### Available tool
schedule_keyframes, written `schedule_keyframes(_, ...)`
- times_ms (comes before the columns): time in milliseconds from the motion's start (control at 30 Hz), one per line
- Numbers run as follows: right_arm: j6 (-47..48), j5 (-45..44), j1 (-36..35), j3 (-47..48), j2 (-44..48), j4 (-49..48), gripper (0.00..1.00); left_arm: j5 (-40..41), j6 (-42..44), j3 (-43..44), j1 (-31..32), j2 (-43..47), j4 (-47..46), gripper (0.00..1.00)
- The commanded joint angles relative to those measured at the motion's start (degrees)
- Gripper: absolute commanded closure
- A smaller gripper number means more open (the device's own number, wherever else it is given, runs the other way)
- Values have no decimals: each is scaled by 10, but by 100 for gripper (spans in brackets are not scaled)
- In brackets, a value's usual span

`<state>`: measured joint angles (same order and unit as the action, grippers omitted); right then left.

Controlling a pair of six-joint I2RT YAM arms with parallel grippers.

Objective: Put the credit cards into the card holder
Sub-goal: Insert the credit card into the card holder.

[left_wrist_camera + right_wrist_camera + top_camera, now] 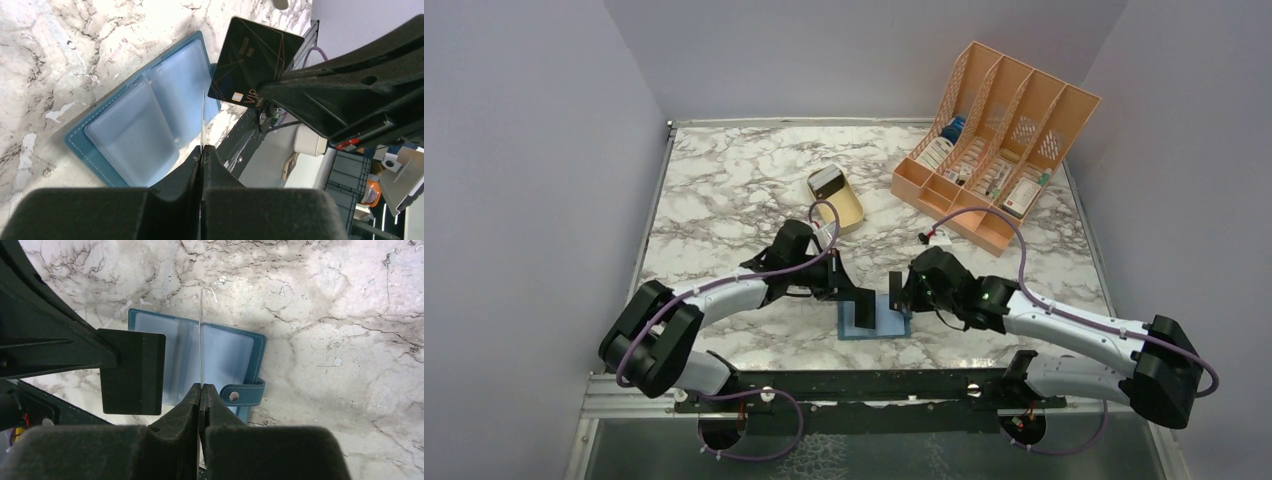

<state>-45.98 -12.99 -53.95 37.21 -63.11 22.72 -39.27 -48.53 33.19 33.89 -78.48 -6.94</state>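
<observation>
The card holder (886, 325) lies open on the marble near the front edge, its pale blue pockets (145, 120) facing up inside a teal border (257, 355). My left gripper (839, 285) is shut on a black credit card (864, 306), held just above the holder's left half. In the left wrist view that card shows edge-on (202, 117) above the closed jaws (202, 150). My right gripper (909, 290) is shut on another dark credit card (896, 290), a black VIP card (252, 60) hanging over the holder. It too appears edge-on (201, 340) between the jaws (201, 386).
A tan oval tray (849, 208) with a pale card in it sits behind the arms. An orange slotted file rack (994, 140) holding small items stands at the back right. The holder's snap strap (242, 392) sticks out on its right side.
</observation>
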Motion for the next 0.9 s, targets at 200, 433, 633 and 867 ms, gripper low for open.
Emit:
schedule_keyframes(200, 10, -3, 10, -26, -5, 8, 99, 20, -15, -16, 4, -64, -73, 100)
schedule_keyframes(433, -1, 7, 10, -52, 6, 6, 99, 28, -5, -20, 5, -91, -74, 100)
schedule_keyframes(633, -7, 12, 10, -60, 13, 5, 99, 22, -3, -22, 4, -106, -76, 100)
schedule_keyframes(867, -7, 7, 11, -54, 19, 14, 99, 7, -11, -26, 5, -115, -89, 100)
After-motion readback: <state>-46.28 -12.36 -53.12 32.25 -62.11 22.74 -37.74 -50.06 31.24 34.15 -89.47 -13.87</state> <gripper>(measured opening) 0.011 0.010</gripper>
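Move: The open card holder lies below both hands: its middle is about 3 cm back, 4 cm right and some 8 cm below the left hand, which already pinches a dark card, and about 3 cm back, 6 cm left and 7 cm below the right hand, which holds another card. The right hand's card hangs about 9 cm right of the left hand, level with it forward and 2 cm lower; the tan tray stands some 22 cm ahead, 4 cm left and 8 cm lower. The left hand keeps its shut grip on the dark card and sinks almost straight down about 5.5 cm, slowing as it goes and tilting only some 5 degrees, bringing the card's free edge down to the clear sleeves beside the holder's fold. The right hand, still pinching its own card over the holder's strap side, goes down about 3 cm while drifting 2 cm right and a little back, then holds still there for the last part. ##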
